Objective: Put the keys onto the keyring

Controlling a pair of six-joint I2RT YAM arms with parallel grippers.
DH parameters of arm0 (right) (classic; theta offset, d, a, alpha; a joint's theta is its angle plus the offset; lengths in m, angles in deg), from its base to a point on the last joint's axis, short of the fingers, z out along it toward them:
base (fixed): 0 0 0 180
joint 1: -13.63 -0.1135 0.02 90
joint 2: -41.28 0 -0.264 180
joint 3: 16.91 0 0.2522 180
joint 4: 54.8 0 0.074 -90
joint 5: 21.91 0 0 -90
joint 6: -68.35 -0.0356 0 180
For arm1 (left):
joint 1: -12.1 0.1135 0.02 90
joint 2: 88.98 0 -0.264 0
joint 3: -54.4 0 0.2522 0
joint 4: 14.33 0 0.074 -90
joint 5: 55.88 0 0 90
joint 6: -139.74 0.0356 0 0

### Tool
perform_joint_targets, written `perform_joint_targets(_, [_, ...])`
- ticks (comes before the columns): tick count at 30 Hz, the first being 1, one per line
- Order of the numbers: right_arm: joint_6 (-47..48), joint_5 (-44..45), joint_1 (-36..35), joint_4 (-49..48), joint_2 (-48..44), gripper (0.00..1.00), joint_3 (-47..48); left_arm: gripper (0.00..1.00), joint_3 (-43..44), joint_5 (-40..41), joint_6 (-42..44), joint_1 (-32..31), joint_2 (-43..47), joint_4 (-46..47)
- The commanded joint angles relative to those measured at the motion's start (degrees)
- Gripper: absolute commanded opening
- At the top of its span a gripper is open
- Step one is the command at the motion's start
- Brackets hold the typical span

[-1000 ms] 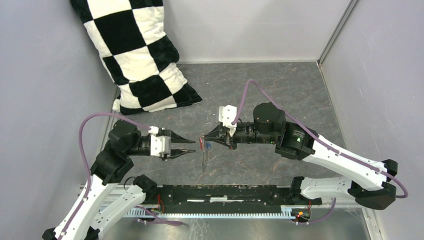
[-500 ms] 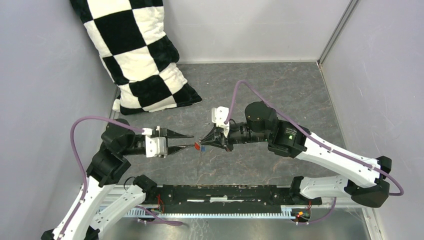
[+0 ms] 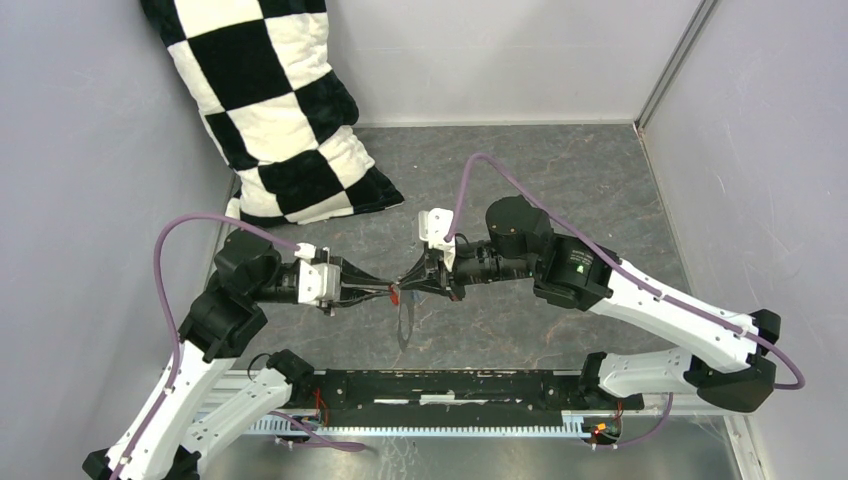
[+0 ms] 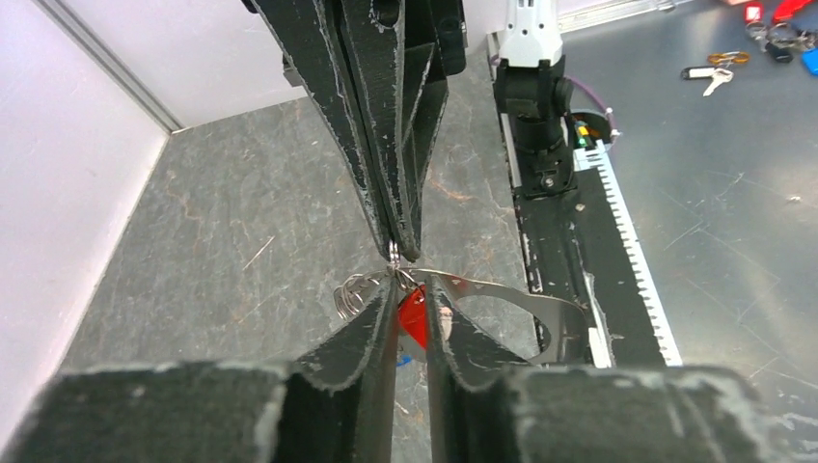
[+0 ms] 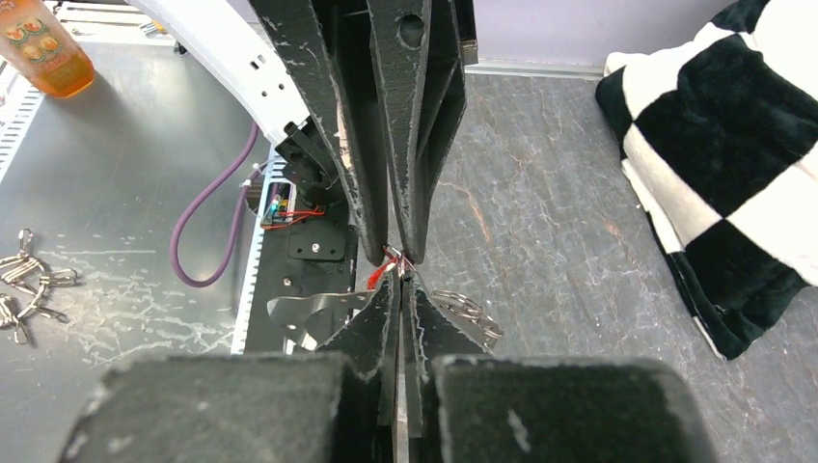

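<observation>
Both grippers meet tip to tip above the table's middle. My right gripper (image 3: 404,287) (image 5: 398,277) is shut on a thin grey strip of the keyring (image 3: 403,328), whose flat band loops out sideways (image 4: 511,294) (image 5: 309,311) and hangs below the tips. My left gripper (image 3: 388,291) (image 4: 410,294) has its jaws drawn narrow, and the red key's head (image 4: 413,318) (image 3: 396,295) fills the gap and touches both pads. A sliver of the blue key (image 4: 402,359) shows underneath. The key blades are hidden by the fingers.
Small wire rings (image 4: 349,289) (image 5: 463,307) dangle from the same bundle. A black-and-white checkered pillow (image 3: 270,110) leans at the back left. A black rail (image 3: 450,385) runs along the near edge. Grey walls close in left and right. Loose keys (image 4: 719,72) lie beyond the rail.
My left gripper has barely moved, and its jaws have narrowed round the red key. The right arm has shifted a little left with the keyring.
</observation>
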Motion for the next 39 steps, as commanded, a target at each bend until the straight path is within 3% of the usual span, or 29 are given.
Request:
perform_joint_targets(1, [-0.9,-1.85,0.26,-0.79,0.88,0.0,4.0,0.16,0.53,2.98,3.61,-0.14,0.5,-0.23])
perform_joint_targets(9, [-1.68,-3.61,1.27,-0.78,0.95,0.0,4.07,0.06,-1.53,2.45,7.07,-0.08,3.44,0.01])
perform_joint_targets(19, [-8.16,-8.55,3.45,-7.26,0.56,0.01,0.97,0.04,-2.3,0.84,9.23,-0.14,4.25,0.02])
perform_joint_targets(25, [-18.02,-9.68,3.42,-20.83,-1.36,0.01,-6.96,0.04,-3.09,-0.7,10.16,-0.09,4.81,-0.05])
perform_joint_targets(39, [-32.51,1.76,3.47,-51.8,-10.55,0.01,-26.96,0.1,-3.49,-1.72,11.37,-0.13,5.57,-2.27])
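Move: The red key lies right between the left gripper's part-open fingertips, about 1 cm to the right of the hand point and 1 cm below it. The keyring's bunched rings stand some 2 cm forward, 3 cm right and 1 cm below the left hand; its crescent plate reaches back, with its middle about 4 cm back, 2 cm right and 2 cm below. From the right hand, the red key is about 2 cm left and 1 cm below. Shut the left fingers on the red key and pinch it, then keep that hold while easing the hand about 1.5 cm down and 1 cm left, with a slight roll. Keep the right gripper tight on the ring, nearly in place; late on, roll it about its own fingers, forward side dipping, and tip its fingertips up, each by nearly 20 degrees. ##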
